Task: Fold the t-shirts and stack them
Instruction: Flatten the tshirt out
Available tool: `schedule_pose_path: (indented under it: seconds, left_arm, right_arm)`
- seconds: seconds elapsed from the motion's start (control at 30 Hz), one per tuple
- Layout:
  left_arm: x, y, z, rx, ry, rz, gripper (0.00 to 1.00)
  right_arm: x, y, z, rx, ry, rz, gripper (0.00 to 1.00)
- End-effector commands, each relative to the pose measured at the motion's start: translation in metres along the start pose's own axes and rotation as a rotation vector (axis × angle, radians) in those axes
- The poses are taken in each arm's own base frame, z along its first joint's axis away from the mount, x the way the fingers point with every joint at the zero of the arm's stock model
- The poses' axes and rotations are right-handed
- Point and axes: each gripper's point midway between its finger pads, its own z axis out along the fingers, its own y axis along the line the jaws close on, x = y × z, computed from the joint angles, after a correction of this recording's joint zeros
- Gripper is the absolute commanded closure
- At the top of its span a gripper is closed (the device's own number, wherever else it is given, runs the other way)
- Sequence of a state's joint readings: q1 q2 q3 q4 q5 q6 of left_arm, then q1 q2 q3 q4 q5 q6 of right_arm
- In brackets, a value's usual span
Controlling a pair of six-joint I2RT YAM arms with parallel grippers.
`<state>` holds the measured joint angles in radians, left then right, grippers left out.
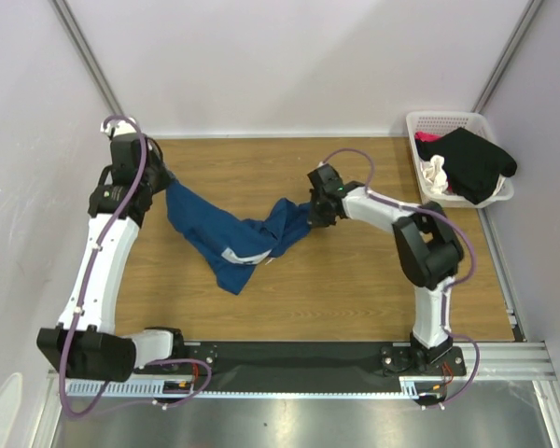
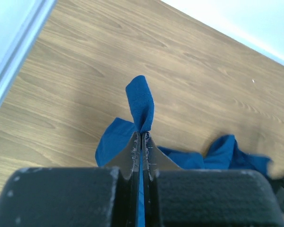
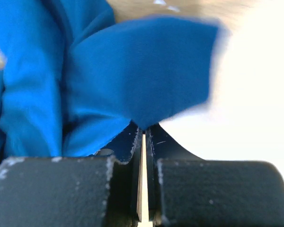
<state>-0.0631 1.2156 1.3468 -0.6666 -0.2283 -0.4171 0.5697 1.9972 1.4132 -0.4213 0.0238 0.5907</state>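
Note:
A dark blue t-shirt [image 1: 226, 235] hangs crumpled between my two arms over the wooden table [image 1: 355, 280]. My left gripper [image 1: 159, 179] is shut on its left end; in the left wrist view the blue cloth [image 2: 140, 101] sticks out past the pinched jaws of that gripper [image 2: 141, 135]. My right gripper [image 1: 310, 217] is shut on the shirt's right end, and the right wrist view shows blue cloth [image 3: 132, 75] bunched at the tips of the gripper [image 3: 144, 128]. More t-shirts, black [image 1: 471, 161], cream-white [image 1: 436, 174] and pink [image 1: 426, 138], lie in the basket.
A white lattice basket [image 1: 448, 121] stands at the table's back right corner. White walls close in on the left, back and right. A black rail [image 1: 289, 355] with the arm bases runs along the near edge.

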Motion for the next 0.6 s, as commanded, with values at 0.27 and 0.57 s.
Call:
schedule_pose_path:
  seconds: [0.27,0.57]
  left_arm:
    - [-0.063,0.002,0.028,-0.086,-0.097,-0.014,1.0]
    - [-0.104,-0.023,0.013,0.007,-0.138,0.041,1.0]
  right_arm:
    - [0.004,-0.102,-0.176,0.199,-0.172,0.116,1.0]
    - [-0.003,-0.163,-0.274,0.249,-0.375,0.308,1.0]
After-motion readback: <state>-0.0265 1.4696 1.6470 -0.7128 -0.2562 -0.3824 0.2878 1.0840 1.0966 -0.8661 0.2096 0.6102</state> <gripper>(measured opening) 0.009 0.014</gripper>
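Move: The blue t-shirt, pinched at an end by each hand, has its bunched middle about 22 cm to the left of the right hand, 3 cm back and nearly level. Its white patch lies some 19 cm left and 10 cm back, and the basket about 38 cm right and 17 cm ahead. From the raised left hand, the t-shirt's middle is roughly 14 cm right, straight out to that side, and 27 cm below. The t-shirt's right end, still pinched in the shut right fingers, is pulled about 20 cm to the right, lifted some 16 cm and drawn back towards the base, the wrist turning clockwise by about 20 degrees and the fingertips tipping up a little. The left hand keeps its corner high, easing forward and slightly up, away from the right hand. ##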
